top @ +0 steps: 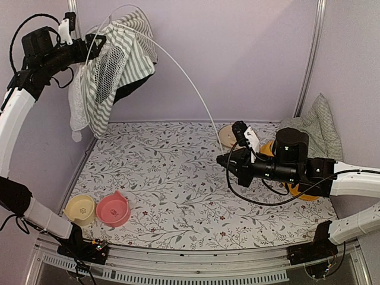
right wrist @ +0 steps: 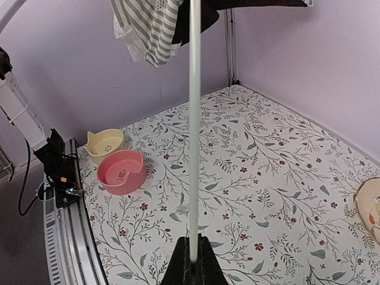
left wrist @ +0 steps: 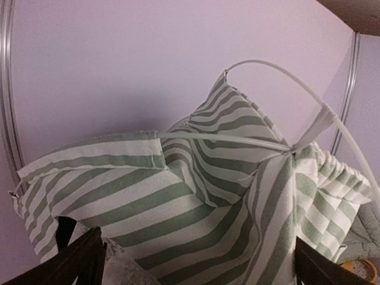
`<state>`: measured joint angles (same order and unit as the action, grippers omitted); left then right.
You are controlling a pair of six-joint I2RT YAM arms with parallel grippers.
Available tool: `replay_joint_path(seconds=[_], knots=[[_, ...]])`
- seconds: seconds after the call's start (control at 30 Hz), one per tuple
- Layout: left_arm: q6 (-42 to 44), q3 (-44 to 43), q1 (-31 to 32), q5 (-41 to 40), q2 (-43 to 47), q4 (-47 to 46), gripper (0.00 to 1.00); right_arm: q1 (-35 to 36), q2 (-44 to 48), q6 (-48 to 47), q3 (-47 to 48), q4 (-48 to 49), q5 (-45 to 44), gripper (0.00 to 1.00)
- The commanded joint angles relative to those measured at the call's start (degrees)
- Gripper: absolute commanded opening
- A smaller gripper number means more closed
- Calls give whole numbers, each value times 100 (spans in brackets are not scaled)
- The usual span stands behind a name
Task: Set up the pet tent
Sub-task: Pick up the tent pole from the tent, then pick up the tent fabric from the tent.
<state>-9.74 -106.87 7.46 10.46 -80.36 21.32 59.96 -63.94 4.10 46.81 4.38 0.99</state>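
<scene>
The pet tent (top: pixel 113 68), green-and-white striped fabric with a black mesh window and a white lace edge, hangs bunched high at the back left. My left gripper (top: pixel 98 43) is up against it. In the left wrist view striped tent cloth (left wrist: pixel 196 196) fills the space between the wide-apart black fingers (left wrist: pixel 83 261), so my left gripper (left wrist: pixel 196 261) stands open. A thin white pole (top: pixel 178 71) arcs from the tent down to my right gripper (top: pixel 222 159) at mid right. In the right wrist view my right gripper (right wrist: pixel 194 258) is shut on the pole (right wrist: pixel 194 148).
A pink bowl (top: pixel 113 209) and a yellow bowl (top: pixel 80 209) sit at the front left of the floral mat (top: pixel 166 178). A checked cushion (top: pixel 320 127) leans in the back right corner. A tan dish (top: pixel 225 135) and an orange one (top: pixel 303 193) lie by the right arm.
</scene>
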Motion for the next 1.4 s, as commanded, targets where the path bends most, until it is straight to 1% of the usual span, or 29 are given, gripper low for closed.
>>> replay_joint_path(seconds=[0.0,0.07,0.1,0.2,0.3,0.33,0.4,0.57,0.6,0.67,0.7,0.77,0.8,0.9,1.0,1.07,1.13,1.23,1.3,1.37], knots=[[-41,12,-29,1086,103,203,99,21,-4,128,-35,715,150,0],[55,61,23,1065,111,592,99,-115,40,164,-193,818,351,0],[69,242,31,953,194,650,99,-220,80,197,-276,886,518,0],[96,1076,25,618,575,532,99,-565,275,296,-689,1155,921,0],[252,1834,-12,554,875,344,99,-1072,540,369,-1128,1469,1330,0],[318,2023,-32,676,948,282,99,-1257,645,407,-1247,1538,1468,0],[391,2275,-97,1135,1024,187,99,-1535,724,416,-1394,1622,1638,0],[73,2535,-618,3376,822,-141,99,-1848,610,287,-1524,1667,1879,0],[-71,2522,-754,3700,730,-156,99,-1925,572,292,-1565,1728,1945,0],[-211,2528,-941,3655,656,-167,99,-1965,544,381,-1617,1818,1963,0],[-272,2531,-1007,3476,665,-175,99,-1977,546,401,-1653,1867,1911,0],[-316,2492,-1071,2787,744,-169,99,-1987,560,478,-1699,1937,1850,0],[-378,2500,-1092,2426,820,-234,99,-1986,565,527,-1718,1968,1834,0],[-541,2514,-1098,1680,1087,-569,99,-1984,584,692,-1761,2054,1896,0],[-614,2512,-1087,1099,1340,-852,99,-1985,585,877,-1780,2173,2033,0],[-585,2436,-1021,966,1398,-911,99,-1989,564,915,-1766,2217,2042,0],[-236,2367,-521,759,1469,-910,99,-1989,550,955,-1679,2229,2067,0],[152,2598,528,117,1588,-940,99,-1974,495,1050,-1479,2234,2082,0],[223,2968,1234,-530,1684,-1032,99,-1971,436,1090,-1319,2234,2095,0],[146,3509,1890,-1059,1819,-1346,99,-1923,366,1146,-1163,2247,2098,0]])
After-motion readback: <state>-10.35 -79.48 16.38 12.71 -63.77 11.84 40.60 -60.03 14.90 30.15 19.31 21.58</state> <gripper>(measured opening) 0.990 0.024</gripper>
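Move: The tent hangs bunched on its pole just beyond the wide-open left gripper, its middle about 12 cm ahead, 5 cm to the right and 15 cm below. From that gripper the pink bowl lies some 23 cm back, 5 cm right and 53 cm below. The right hand already pinches the pole's end; from it the tent is about 32 cm ahead, 50 cm left and 12 cm higher, and the round plate 38 cm ahead, 9 cm right and 27 cm below. Lower the left gripper about 15 cm with its fingers kept wide open and get it clear of the striped cloth; ease it left, then raise it some 8 cm, drawing back and swinging right, away from the tent. Meanwhile keep the pole's end pinched in the right gripper and carry it right about 6 cm, down nearly as far and slightly forward, tipping the wrist. ##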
